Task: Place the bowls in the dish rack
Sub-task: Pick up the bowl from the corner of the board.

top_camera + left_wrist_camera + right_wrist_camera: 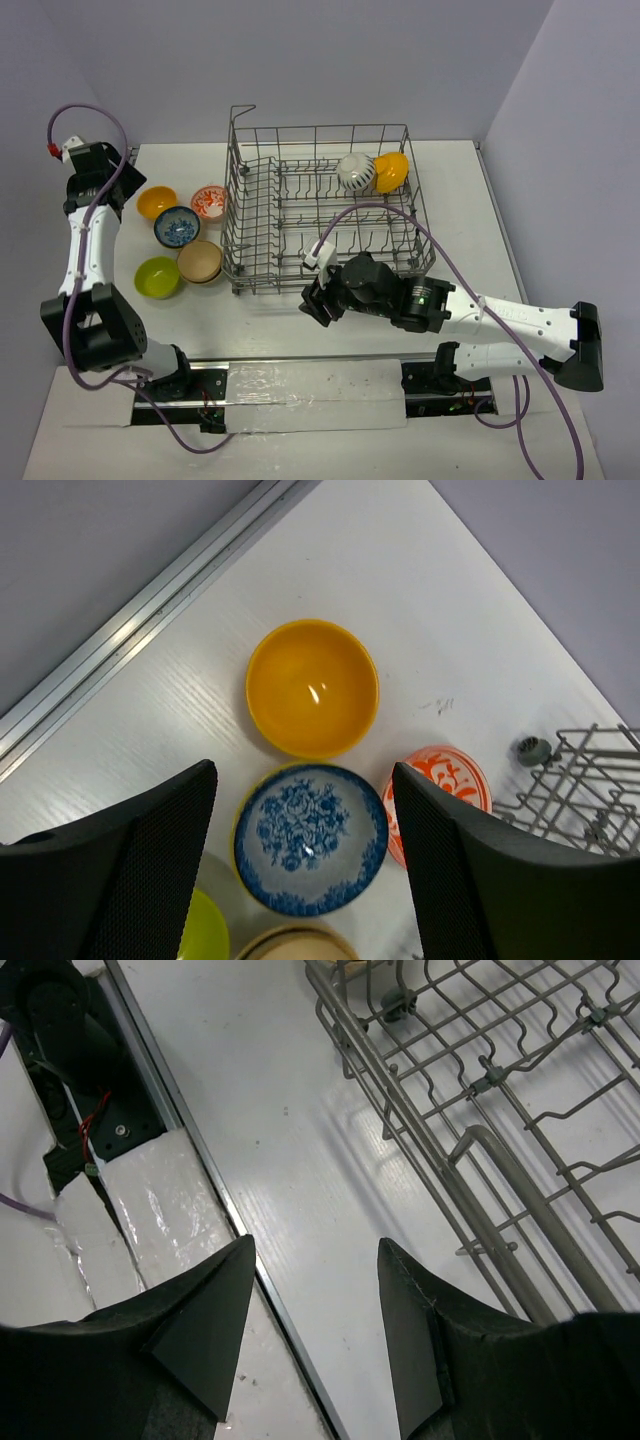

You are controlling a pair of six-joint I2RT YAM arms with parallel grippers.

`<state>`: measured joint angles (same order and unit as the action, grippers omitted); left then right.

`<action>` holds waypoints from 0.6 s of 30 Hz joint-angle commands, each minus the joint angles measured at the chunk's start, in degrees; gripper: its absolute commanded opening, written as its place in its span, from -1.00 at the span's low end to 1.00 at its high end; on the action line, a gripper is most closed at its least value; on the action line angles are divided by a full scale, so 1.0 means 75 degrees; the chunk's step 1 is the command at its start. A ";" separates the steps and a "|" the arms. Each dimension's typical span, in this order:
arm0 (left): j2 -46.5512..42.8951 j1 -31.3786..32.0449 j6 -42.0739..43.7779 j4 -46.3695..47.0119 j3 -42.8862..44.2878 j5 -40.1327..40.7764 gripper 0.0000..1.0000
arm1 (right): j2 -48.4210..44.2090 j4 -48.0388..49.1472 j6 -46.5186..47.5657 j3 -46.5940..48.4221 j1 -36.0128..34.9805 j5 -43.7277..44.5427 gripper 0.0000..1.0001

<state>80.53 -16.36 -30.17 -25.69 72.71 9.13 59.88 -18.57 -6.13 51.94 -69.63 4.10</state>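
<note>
The grey wire dish rack (233, 205) holds a white striped bowl (355, 172) and an orange-yellow bowl (391, 171) at its far right. Left of it on the table sit an orange-yellow bowl (312, 687), a red-and-white bowl (440, 778), a blue-patterned bowl (310, 838), a tan bowl (200, 262) and a lime green bowl (158, 277). My left gripper (305, 770) hangs open near the left wall, holding nothing. My right gripper (315, 1245) is open and empty over bare table by the middle of the rack's near side.
A metal rail (200, 1150) runs along the table's near edge just under my right gripper, with the arm mounts and cables beyond it. Grey walls close in the back and both sides. The rack's raised handle (243, 110) stands at its far left corner.
</note>
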 commanded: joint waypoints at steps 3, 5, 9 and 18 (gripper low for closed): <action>0.1190 -0.0314 -0.0582 0.0508 0.0781 -0.0314 0.49 | -0.0015 0.0507 -0.0167 -0.0070 -0.0092 -0.0183 0.20; 0.1786 -0.0397 -0.0699 0.0450 0.0981 -0.0268 0.47 | 0.0008 0.0553 -0.0179 -0.0094 -0.0092 -0.0218 0.20; 0.2795 -0.0432 -0.0723 0.0310 0.1577 -0.0162 0.43 | 0.0114 0.0554 -0.0190 -0.0082 -0.0103 -0.0335 0.20; 0.4203 -0.0455 -0.0782 0.0390 0.1872 -0.0291 0.03 | 0.0196 0.0542 -0.0167 -0.0082 -0.0103 -0.0301 0.21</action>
<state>111.59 -19.49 -35.46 -24.01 84.05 7.88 61.25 -17.10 -7.18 51.29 -69.93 1.87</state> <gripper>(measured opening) 0.531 0.601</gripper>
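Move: The left gripper, open and empty, is above and short of the yellow bowl at the board's far-left corner: the bowl is about 10 cm ahead, barely left of straight ahead, some 20 cm below. The blue bowl sits about 2 cm ahead and 6 cm to the hand's right, the red patterned bowl about 10 cm ahead and 16 cm right, both equally low. From the idle right gripper the yellow bowl is roughly 37 cm ahead, 52 cm left and 19 cm lower. Bring the left gripper down about 15 cm towards the left side of the yellow bowl's rim, carrying it some 6 cm forward and a little left on the way, then finishing almost straight down. Tip the fingers about 15 degrees more downward and narrow them partway, staying open, so that one finger comes over the bowl's inside and the other outside its wall. ##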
